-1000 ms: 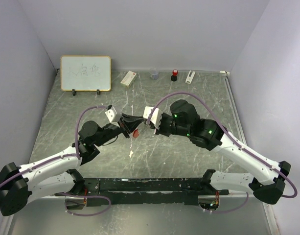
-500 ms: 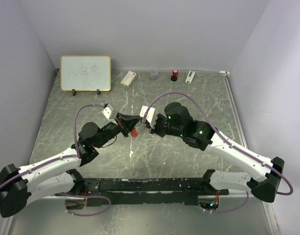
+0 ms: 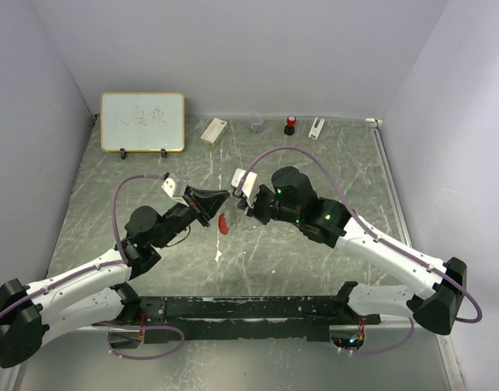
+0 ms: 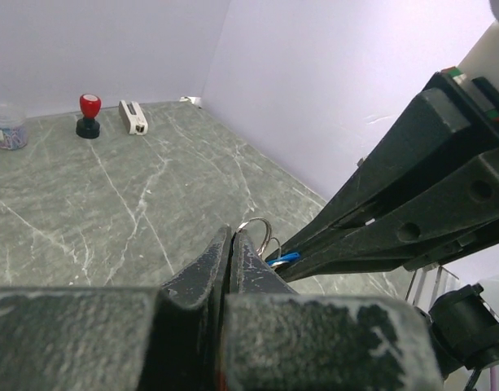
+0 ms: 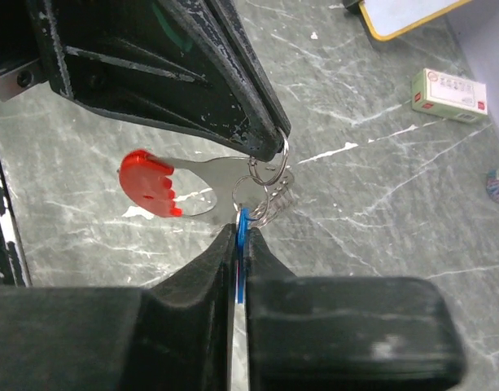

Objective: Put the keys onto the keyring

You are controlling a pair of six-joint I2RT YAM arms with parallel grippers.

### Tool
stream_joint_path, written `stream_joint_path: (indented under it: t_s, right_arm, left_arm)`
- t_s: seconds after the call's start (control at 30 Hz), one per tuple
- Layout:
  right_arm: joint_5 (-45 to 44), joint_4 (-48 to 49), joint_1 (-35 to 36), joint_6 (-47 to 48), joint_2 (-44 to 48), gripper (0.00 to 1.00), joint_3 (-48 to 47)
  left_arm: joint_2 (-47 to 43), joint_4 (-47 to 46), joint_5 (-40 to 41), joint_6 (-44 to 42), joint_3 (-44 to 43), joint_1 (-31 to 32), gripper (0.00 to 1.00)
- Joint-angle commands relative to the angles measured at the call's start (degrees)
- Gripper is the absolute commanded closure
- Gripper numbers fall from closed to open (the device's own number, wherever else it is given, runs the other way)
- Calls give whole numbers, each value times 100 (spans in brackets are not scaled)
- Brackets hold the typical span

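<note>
My left gripper (image 3: 225, 195) is shut on the thin metal ring of the keyring (image 4: 261, 232) and holds it above the table. The red fob (image 5: 151, 183), on a flat silver piece, hangs from the ring cluster (image 5: 269, 175); it also shows in the top view (image 3: 223, 223). My right gripper (image 3: 239, 206) is shut on the blue-headed key (image 5: 242, 224), its tip right at the small rings. The blue key also shows in the left wrist view (image 4: 283, 259), between the right fingers (image 4: 396, 204). I cannot pick out the red-headed key.
Along the back wall stand a whiteboard (image 3: 142, 121), a small box (image 3: 213, 130), a clear cup (image 3: 256, 124), a red-topped stamp (image 3: 290, 125) and a white oblong object (image 3: 316, 128). Grey marbled table (image 3: 330, 163) with walls on three sides.
Both grippers have shifted a little to the left. The right gripper with the blue key now meets the ring held by the left.
</note>
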State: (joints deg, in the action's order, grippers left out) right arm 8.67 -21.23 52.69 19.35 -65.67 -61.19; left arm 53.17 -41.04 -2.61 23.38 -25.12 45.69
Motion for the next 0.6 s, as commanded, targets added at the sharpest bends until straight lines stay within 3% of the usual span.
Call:
stream_joint_path:
  t_s: [0.0,0.03,0.17,0.37,0.57]
  right_arm:
    - [112,4,-35,-221,-129,82,181]
    - [90,38,-41,-253,-120,74,197]
    - [-17,393,-58,-415,265,57,484]
    - [-245,1134,-120,-645,1263,51,978]
    - [-355,1881,-187,-704,1790,52,1296]
  left_arm:
    - [-160,-652,408,105,-24,-115,93]
    - [-161,-637,444,106,-20,-118,93]
    - [-158,-626,529,97,-52,-135,93]
    - [-93,-704,387,122,-74,-185,93]
    - [-26,-806,-6,21,-65,-205,93]
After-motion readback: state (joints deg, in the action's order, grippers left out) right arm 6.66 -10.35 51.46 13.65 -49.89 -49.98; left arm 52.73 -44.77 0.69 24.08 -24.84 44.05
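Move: The blue key is still pinched in the right fingertips, its head end at the keyring, which the shut left fingers hold about 1 cm ahead, 1 cm left and 2 cm above the right hand. From the left hand the blue key lies roughly 1 cm back, 2 cm right and 3 cm down. The red-handled tool dangles from the ring, about 2 cm left and 4 cm below the right hand, level with it fore and aft. Open the right gripper about halfway to let go of the blue key, dipping some 2.5 cm as the fingers part, then swing it up about 6 cm and off to the right, easing slightly back and tipping the fingers up some 15 degrees. Keep the left gripper shut on the keyring and draw it a little up, left and forward, away from the right hand. ##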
